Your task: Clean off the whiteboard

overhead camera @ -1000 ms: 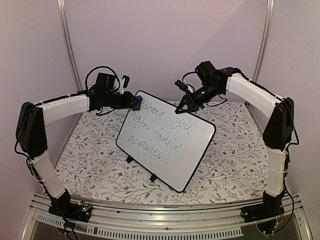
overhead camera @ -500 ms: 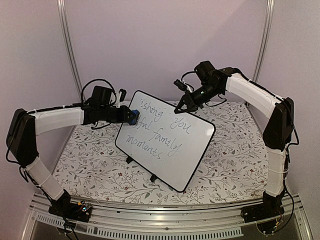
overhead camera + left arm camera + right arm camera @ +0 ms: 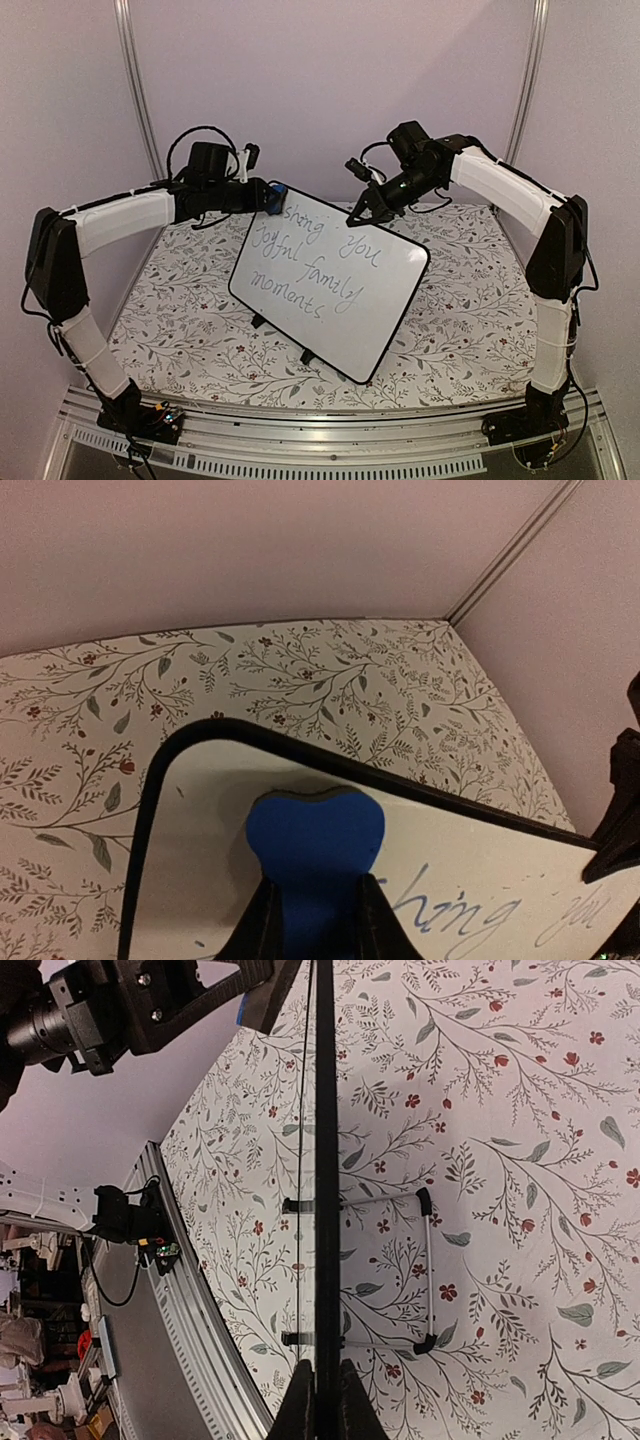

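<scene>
The whiteboard stands tilted on small black feet on the floral table, bearing grey handwriting; part of its first word at the top left is wiped. My left gripper is shut on a blue eraser pressed against the board's upper left corner. In the left wrist view the eraser sits between the fingers on the whiteboard, next to "hing". My right gripper is shut on the board's top edge. The right wrist view looks along the whiteboard's black frame, pinched between the right gripper's fingers.
A floral cloth covers the table. The board's wire stand props it from behind. An aluminium rail runs along the near edge, with walls close behind and to the sides.
The left gripper with the eraser moved down the board's left edge, then back up to the top left corner. The right gripper kept holding the top edge; the board shifted slightly left.
</scene>
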### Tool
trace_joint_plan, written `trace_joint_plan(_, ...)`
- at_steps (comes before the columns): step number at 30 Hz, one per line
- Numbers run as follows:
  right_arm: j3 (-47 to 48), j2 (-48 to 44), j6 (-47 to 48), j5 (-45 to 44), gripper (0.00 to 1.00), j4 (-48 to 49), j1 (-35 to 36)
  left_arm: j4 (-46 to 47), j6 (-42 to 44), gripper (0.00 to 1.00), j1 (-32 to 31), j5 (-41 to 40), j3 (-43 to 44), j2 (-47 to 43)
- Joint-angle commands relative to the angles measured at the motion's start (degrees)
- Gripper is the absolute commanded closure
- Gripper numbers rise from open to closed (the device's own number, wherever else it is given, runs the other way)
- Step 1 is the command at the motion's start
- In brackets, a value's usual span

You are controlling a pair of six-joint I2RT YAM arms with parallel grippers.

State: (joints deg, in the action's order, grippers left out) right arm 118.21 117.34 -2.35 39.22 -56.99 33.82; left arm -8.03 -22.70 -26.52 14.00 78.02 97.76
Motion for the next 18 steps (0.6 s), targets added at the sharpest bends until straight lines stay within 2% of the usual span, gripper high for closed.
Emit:
trace_joint_plan(1, 0.1, -2.1, 3.3, -0.5, 1.0, -0.1, 1.3, -1.5, 1.3, 1.0, -0.5, -1.0, 3.0, 3.3)
trace_joint_plan(5, 0.2, -2.4, 3.3, -0.4, 1.0, 0.0, 1.3, -1.2, 0.4, 1.0, -0.5, -0.8, 0.8, 2.7)
trace_joint_plan(15, 0.1, -2.9, 2.6, -1.6, 1.0, 0.3, 1.3, 3.3, -2.1, 1.0, -0.6, -0.6, -14.1, -3.9)
trace_joint_plan(18, 0.2, -2.9, 0.9, -2.1, 1.0, 0.3, 1.3, 3.5, -1.7, 1.0, -0.6, -0.7, -14.2, -4.1)
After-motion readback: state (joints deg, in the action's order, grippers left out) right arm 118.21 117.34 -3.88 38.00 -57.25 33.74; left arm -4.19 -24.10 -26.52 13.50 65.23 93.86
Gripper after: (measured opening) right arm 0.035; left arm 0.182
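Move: The start of "joyful", which the blue eraser clamped in the left fingers is brought to, lies about 1 cm back from the left hand and 7 below. From that hand, "shing" is 7 cm right, 1 back, 3 lower; "moments" 8 cm back, 3 right, 14 lower; the pinched top edge 17 cm right, 4 back, level. From the right hand, the start of "joyful" is some 18 cm left, 2 ahead, 7 below. The blue eraser, still clamped in the left fingers and kept against the whiteboard, first creeps forward under 1 cm near the upper left corner. The left hand then wipes it down the slope to the start of "joyful", ending about 5 cm lower, 3 cm back and slightly left, tipping some 5 degrees. The right hand stays put, keeping its pinch on the top edge. ##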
